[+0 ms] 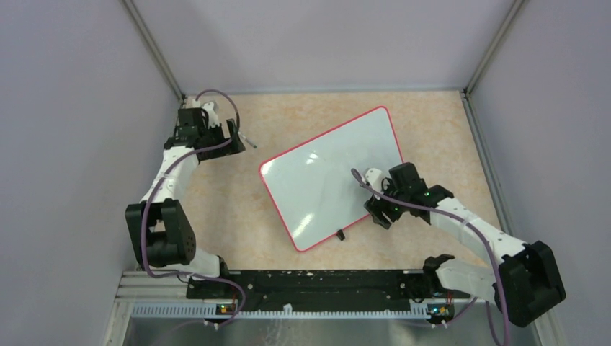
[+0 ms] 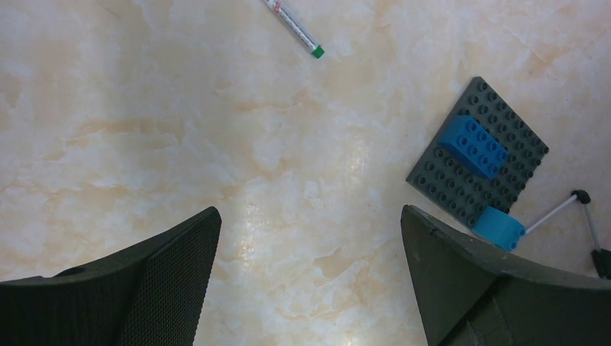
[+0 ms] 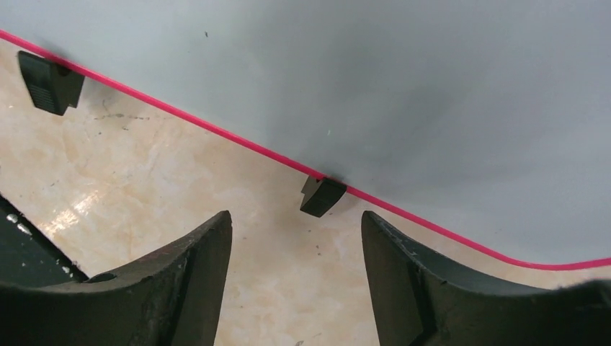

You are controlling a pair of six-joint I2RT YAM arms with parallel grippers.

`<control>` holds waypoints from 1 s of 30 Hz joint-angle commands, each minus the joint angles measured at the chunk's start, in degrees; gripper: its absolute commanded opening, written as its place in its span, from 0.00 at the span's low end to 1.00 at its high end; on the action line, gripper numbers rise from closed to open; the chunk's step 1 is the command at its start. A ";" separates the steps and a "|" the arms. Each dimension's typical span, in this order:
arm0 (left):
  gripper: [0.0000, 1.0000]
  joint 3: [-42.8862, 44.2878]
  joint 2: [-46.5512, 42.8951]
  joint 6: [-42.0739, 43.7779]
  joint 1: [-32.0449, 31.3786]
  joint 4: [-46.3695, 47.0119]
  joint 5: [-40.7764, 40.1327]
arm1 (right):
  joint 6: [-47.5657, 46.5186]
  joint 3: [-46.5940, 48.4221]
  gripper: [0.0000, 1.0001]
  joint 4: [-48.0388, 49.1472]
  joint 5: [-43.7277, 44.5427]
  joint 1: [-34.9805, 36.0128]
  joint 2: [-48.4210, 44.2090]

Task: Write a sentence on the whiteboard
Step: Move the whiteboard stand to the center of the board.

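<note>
The whiteboard (image 1: 331, 176) lies tilted on the marble table, white with a thin red-pink rim (image 3: 216, 130). Its visible surface is blank, and no sentence is written on it yet. My right gripper (image 1: 378, 213) hovers at the board's near right edge. In the right wrist view this gripper (image 3: 295, 216) is open and empty, with a black clip (image 3: 320, 194) just ahead of its fingertips. A second clip (image 3: 47, 83) sits further along the rim. My left gripper (image 1: 234, 138) is at the far left, off the board, and it (image 2: 310, 210) stands wide open over bare table. A marker with a green end (image 2: 294, 27) lies beyond it.
A dark grey studded plate (image 2: 497, 126) carries a blue brick (image 2: 474, 146), and a round blue piece (image 2: 498, 229) sits at its edge. A thin white rod (image 2: 555, 209) lies beside it. Grey walls enclose the table. A black rail (image 1: 310, 281) runs along the near edge.
</note>
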 commanded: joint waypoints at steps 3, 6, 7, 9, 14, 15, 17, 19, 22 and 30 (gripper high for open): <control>0.99 3.89 9.04 -6.25 0.24 4.22 -5.92 | 1.09 6.21 0.72 -3.13 -2.93 0.47 -5.64; 0.99 8.70 13.92 -6.42 0.24 5.14 -8.01 | 1.42 9.58 0.77 -6.50 -5.40 0.47 -6.53; 0.99 10.10 15.48 -5.73 0.20 5.96 -8.36 | 1.56 10.61 0.77 -7.24 -6.34 0.49 -6.94; 0.97 12.96 18.46 -3.47 0.09 7.68 -9.67 | 2.34 12.04 0.79 -7.94 -7.64 0.47 -8.10; 0.95 19.63 25.40 -5.48 -0.12 7.43 -13.66 | 8.02 14.06 0.82 -6.32 -7.78 0.39 -9.91; 0.94 19.91 26.02 -6.57 -0.55 8.05 -14.89 | 9.14 14.33 0.82 -5.82 -7.59 0.38 -10.12; 0.93 20.33 27.53 -8.50 -1.44 9.26 -19.12 | 10.12 14.94 0.82 -5.36 -7.69 0.10 -10.48; 0.88 21.97 29.73 -9.92 -2.21 8.80 -22.26 | 11.35 16.11 0.82 -5.33 -7.62 -0.33 -10.69; 0.82 23.77 32.21 -11.93 -2.80 9.10 -23.17 | 13.17 18.56 0.82 -5.51 -7.29 -0.70 -10.62; 0.75 28.58 38.12 -13.90 -5.61 10.68 -24.78 | 17.90 22.78 0.91 -6.02 -5.86 -0.92 -10.59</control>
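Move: The marker lies on the table about 15 cm ahead of the left hand, 2 cm to its left and some 15 cm below. The dark baseplate with blue bricks is roughly 22 cm to that hand's right, about level with it and 15 cm down. From the right hand, the whiteboard's middle is some 9 cm ahead, 12 cm left and at about its height. The stand's near black clip sits 2 cm ahead of that hand, 1 cm right and 4 cm lower. With no contact to be seen, the left hand swoops towards the marker, about 14 cm forward and 10 cm down: first dipping, then reaching level, then sinking again, turning some 20 degrees counter-clockwise while its fingers narrow by about a quarter. The right hand rises about 16 cm off the whiteboard's near edge, drifting left, rolling its left side up and opening wider. ##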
